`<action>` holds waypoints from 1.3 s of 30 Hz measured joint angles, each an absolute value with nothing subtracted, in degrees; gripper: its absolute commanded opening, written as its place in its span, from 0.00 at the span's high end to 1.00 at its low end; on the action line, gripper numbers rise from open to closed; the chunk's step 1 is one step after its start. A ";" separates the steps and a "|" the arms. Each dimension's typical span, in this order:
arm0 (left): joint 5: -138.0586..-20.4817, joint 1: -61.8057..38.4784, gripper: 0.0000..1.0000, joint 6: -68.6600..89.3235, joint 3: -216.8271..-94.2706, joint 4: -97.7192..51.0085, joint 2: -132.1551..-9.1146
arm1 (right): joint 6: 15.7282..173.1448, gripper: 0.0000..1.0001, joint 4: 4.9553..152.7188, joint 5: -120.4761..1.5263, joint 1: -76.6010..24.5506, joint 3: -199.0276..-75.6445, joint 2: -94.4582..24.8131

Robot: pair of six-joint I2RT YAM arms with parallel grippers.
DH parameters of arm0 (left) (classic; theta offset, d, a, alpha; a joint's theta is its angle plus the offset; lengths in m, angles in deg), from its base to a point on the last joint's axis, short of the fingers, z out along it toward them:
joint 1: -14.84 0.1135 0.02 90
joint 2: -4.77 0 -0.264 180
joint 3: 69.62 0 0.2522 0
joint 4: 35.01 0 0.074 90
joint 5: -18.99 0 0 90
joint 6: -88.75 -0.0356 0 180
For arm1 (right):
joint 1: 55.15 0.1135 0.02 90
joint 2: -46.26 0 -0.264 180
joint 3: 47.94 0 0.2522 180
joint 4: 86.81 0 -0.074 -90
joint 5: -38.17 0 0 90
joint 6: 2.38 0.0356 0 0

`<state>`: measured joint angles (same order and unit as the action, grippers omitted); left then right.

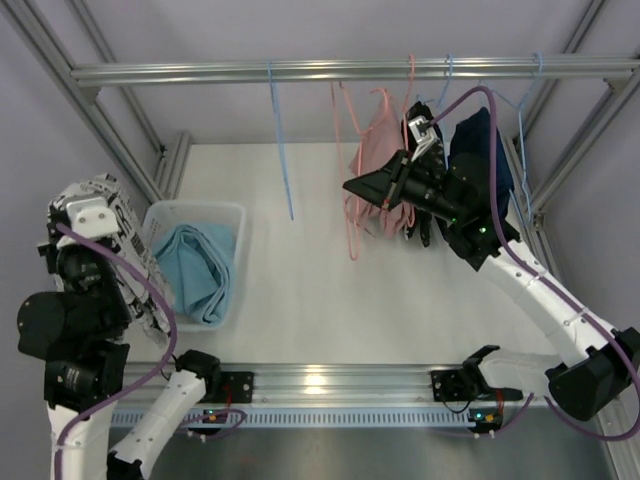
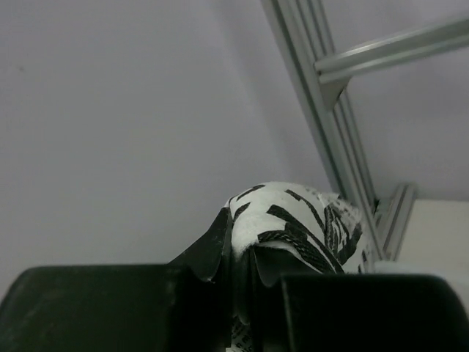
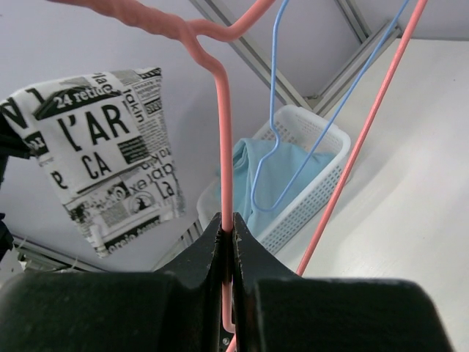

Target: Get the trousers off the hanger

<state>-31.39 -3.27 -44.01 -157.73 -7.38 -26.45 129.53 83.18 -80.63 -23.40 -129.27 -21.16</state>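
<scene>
My right gripper [image 1: 355, 187] [image 3: 229, 224] is shut on a thin wire of the pink hanger [image 1: 351, 215] [image 3: 225, 139], which hangs from the top rail. The dusty pink trousers [image 1: 381, 140] hang just behind it. My left gripper [image 2: 245, 249] is raised at the far left, shut on the white newsprint trousers [image 1: 120, 215] [image 2: 293, 220] [image 3: 102, 161], which drape down over the arm. The light blue trousers [image 1: 200, 270] [image 3: 275, 172] lie in the white basket [image 1: 231, 212] [image 3: 322, 139].
An empty blue hanger [image 1: 283, 150] [image 3: 272, 110] hangs from the rail [image 1: 200, 72] left of centre. A dark navy garment [image 1: 480, 150] hangs on another blue hanger at the right. Frame posts stand at both back corners.
</scene>
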 measured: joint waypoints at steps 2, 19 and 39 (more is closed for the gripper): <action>-29.01 -2.11 1.00 -44.21 -156.31 -4.54 -26.21 | 129.51 1.00 83.18 -80.63 -23.38 -129.27 -21.27; -23.37 11.09 1.00 -37.39 -151.98 9.99 -22.10 | 129.64 1.00 83.31 -80.72 -23.36 -129.29 -23.06; -43.92 11.61 0.96 -9.43 -148.07 14.67 -54.60 | 131.35 1.00 83.68 -81.61 -23.27 -129.27 -24.66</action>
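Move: The left hand, holding the printed trousers, is high and short of the white basket, whose middle is roughly 16 cm ahead, 5 cm to the right and 47 cm below. The blue trousers lie in it, about 15 cm ahead, 6 cm right and 48 cm down. The blue hanger hangs about 20 cm ahead, 27 cm right and 8 cm lower. From the right hand, the basket is about 35 cm left, 3 cm ahead and 36 cm below. Left hand, still pinching the printed trousers, sinks 25 cm, late swinging forward and tipping down towards the basket. ##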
